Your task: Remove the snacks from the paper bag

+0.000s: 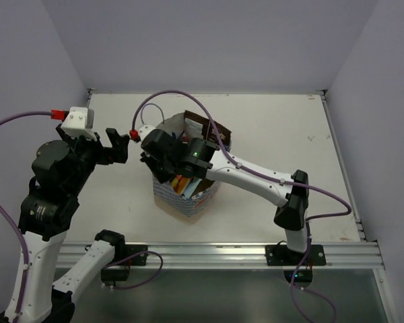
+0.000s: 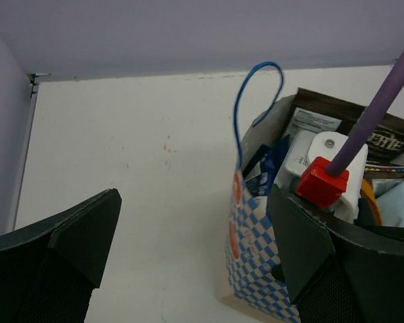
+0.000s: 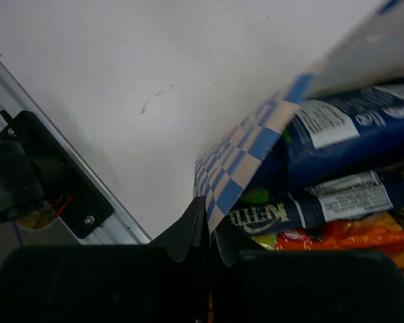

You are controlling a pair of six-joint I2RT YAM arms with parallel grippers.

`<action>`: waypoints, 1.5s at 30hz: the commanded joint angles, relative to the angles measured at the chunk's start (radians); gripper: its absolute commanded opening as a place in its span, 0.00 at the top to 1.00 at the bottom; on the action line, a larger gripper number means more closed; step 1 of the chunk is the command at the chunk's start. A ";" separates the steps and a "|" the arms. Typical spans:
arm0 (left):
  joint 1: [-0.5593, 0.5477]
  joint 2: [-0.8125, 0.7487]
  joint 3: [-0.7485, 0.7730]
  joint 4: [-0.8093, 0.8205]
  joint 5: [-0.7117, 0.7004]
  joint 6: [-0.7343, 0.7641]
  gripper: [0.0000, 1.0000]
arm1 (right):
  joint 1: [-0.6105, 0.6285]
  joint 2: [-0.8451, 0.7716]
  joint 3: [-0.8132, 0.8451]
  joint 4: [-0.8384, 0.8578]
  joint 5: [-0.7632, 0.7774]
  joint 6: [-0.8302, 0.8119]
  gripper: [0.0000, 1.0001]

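Note:
The paper bag stands mid-table, checkered band low, blue cord handle up. Snacks fill it: a dark brown packet, a dark blue packet, another dark blue packet and an orange one below. The snacks show as orange and blue in the top view. My right gripper reaches over the bag's mouth; in its wrist view the right gripper is shut on the bag's checkered wall. My left gripper is open and empty, left of the bag.
An aluminium rail runs along the near table edge and shows in the right wrist view. Purple walls close the table at the back and sides. The right arm's purple cable arcs over the bag.

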 commanded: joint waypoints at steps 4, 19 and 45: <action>-0.006 -0.031 -0.022 -0.034 -0.055 -0.083 0.00 | -0.003 -0.083 0.084 0.065 -0.037 -0.064 0.58; -0.006 0.173 -0.161 0.052 0.048 -0.166 0.00 | -0.003 -0.598 -0.266 0.118 0.086 -0.038 0.18; -0.005 0.328 0.012 0.348 -0.084 0.263 1.00 | -0.004 -0.795 -0.607 0.491 0.031 -0.082 0.17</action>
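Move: The left hand, open and empty, is headed for the paper bag's left rim, roughly 6 cm ahead, 10 cm to its right and 15 cm below; the blue packet just inside that rim is about 6 cm ahead, 15 cm right and 18 cm down. The right hand still pinches the rim near the bag's front-left corner; from it the bag's far right rim lies some 17 cm right, about level with it, and the orange packet 6 cm right, 2 cm back and 4 cm lower. The right fingers open and let go of the rim, and the hand lifts up about 16 cm and swings some 16 cm to the right and slightly back over the snacks, its fingers tilting up towards level by about 30 degrees, then sinks a few centimetres, rises slightly again and stays open by the bag's right side. Meanwhile the left hand, after a brief pause, dips some 15 cm down while reaching about 10 cm forward, tips its open fingers roughly 25 degrees downward, shuts them on the bag's left rim beside the blue handle and starts to raise it, ending about 4 cm above its lowest point. ##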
